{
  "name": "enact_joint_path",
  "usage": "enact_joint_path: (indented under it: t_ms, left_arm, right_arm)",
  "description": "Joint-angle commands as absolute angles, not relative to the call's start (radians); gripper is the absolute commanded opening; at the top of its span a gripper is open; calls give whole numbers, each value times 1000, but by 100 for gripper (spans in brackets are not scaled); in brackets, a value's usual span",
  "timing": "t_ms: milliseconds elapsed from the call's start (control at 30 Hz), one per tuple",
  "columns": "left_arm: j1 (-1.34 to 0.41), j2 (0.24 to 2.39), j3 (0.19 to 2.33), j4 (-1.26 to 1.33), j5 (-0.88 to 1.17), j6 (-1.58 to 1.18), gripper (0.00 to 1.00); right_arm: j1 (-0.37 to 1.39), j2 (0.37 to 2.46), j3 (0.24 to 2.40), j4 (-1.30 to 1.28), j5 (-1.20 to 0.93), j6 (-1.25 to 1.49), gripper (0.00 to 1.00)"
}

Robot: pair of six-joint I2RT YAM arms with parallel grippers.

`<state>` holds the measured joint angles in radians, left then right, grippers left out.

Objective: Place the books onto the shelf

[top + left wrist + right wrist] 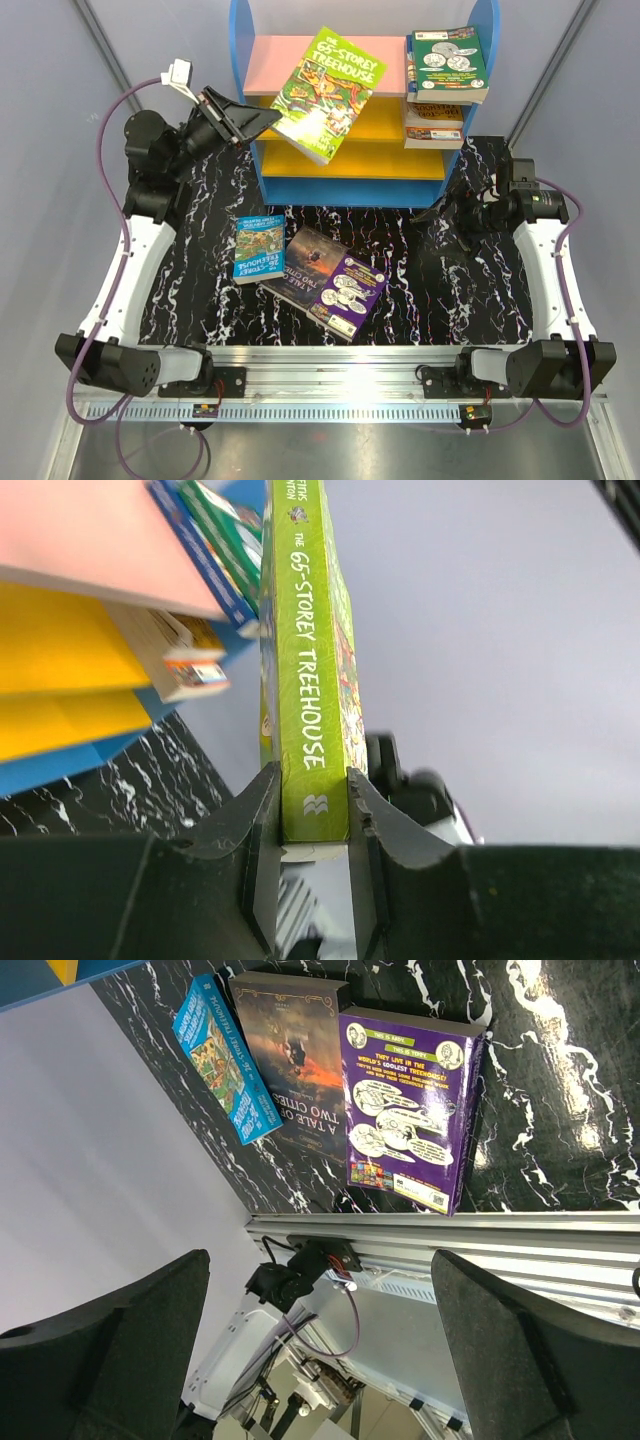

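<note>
My left gripper (268, 122) (313, 810) is shut on the bottom of the spine of a green "65-Storey Treehouse" book (325, 95) (310, 680). It holds the book tilted in the air in front of the shelf's (350, 165) pink top board (90, 540). A green coin-picture book (448, 62) lies on the right of that board, with more books (433, 125) on the yellow board below. On the black table lie a blue book (258, 248) (225, 1055), a dark brown book (305, 265) (300, 1060) and a purple book (348, 293) (410, 1100). My right gripper (455, 222) (320, 1350) hangs open and empty right of them.
The shelf stands at the back of the black marbled table (420, 290). An aluminium rail (340, 365) with both arm bases runs along the near edge. Grey walls close in on the left, right and behind.
</note>
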<state>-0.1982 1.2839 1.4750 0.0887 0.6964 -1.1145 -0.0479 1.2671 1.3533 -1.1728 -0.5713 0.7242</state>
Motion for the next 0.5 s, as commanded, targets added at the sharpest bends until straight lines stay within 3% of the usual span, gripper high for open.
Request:
enact_joint_path:
  t_ms: [0,467]
  left_arm:
    - [-173,1316,1520,199,506,-1204,0]
    - [-149,1479,1603,95,187,-1388,0]
  right_arm:
    - [-55,1261,1348,-1172,-604,692,100]
    - [-58,1255,1279,-1140,-630,695,100]
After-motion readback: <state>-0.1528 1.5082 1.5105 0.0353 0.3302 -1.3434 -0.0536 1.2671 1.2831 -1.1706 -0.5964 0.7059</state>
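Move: My left hand grips the 65-Storey book. The spot it goes to, on the left half of the pink top shelf, lies about 18 cm ahead, some 3 cm right and 9 cm below. The blue left side panel stands roughly 12 cm to the left of that spot; the green book stack is about 31 cm to the right of it. From my right hand the spot is some 27 cm ahead, 29 cm left and 17 cm higher. I swing my left hand forward about 13 cm, sinking some 7 cm and easing slightly left, to bring the 65-Storey book in over the left half of the pink shelf, reaching round the front of the blue side panel. On the way I turn the hand about 20 degrees counter-clockwise and tip the fingers down about as much, keeping my pinch on the spine. ##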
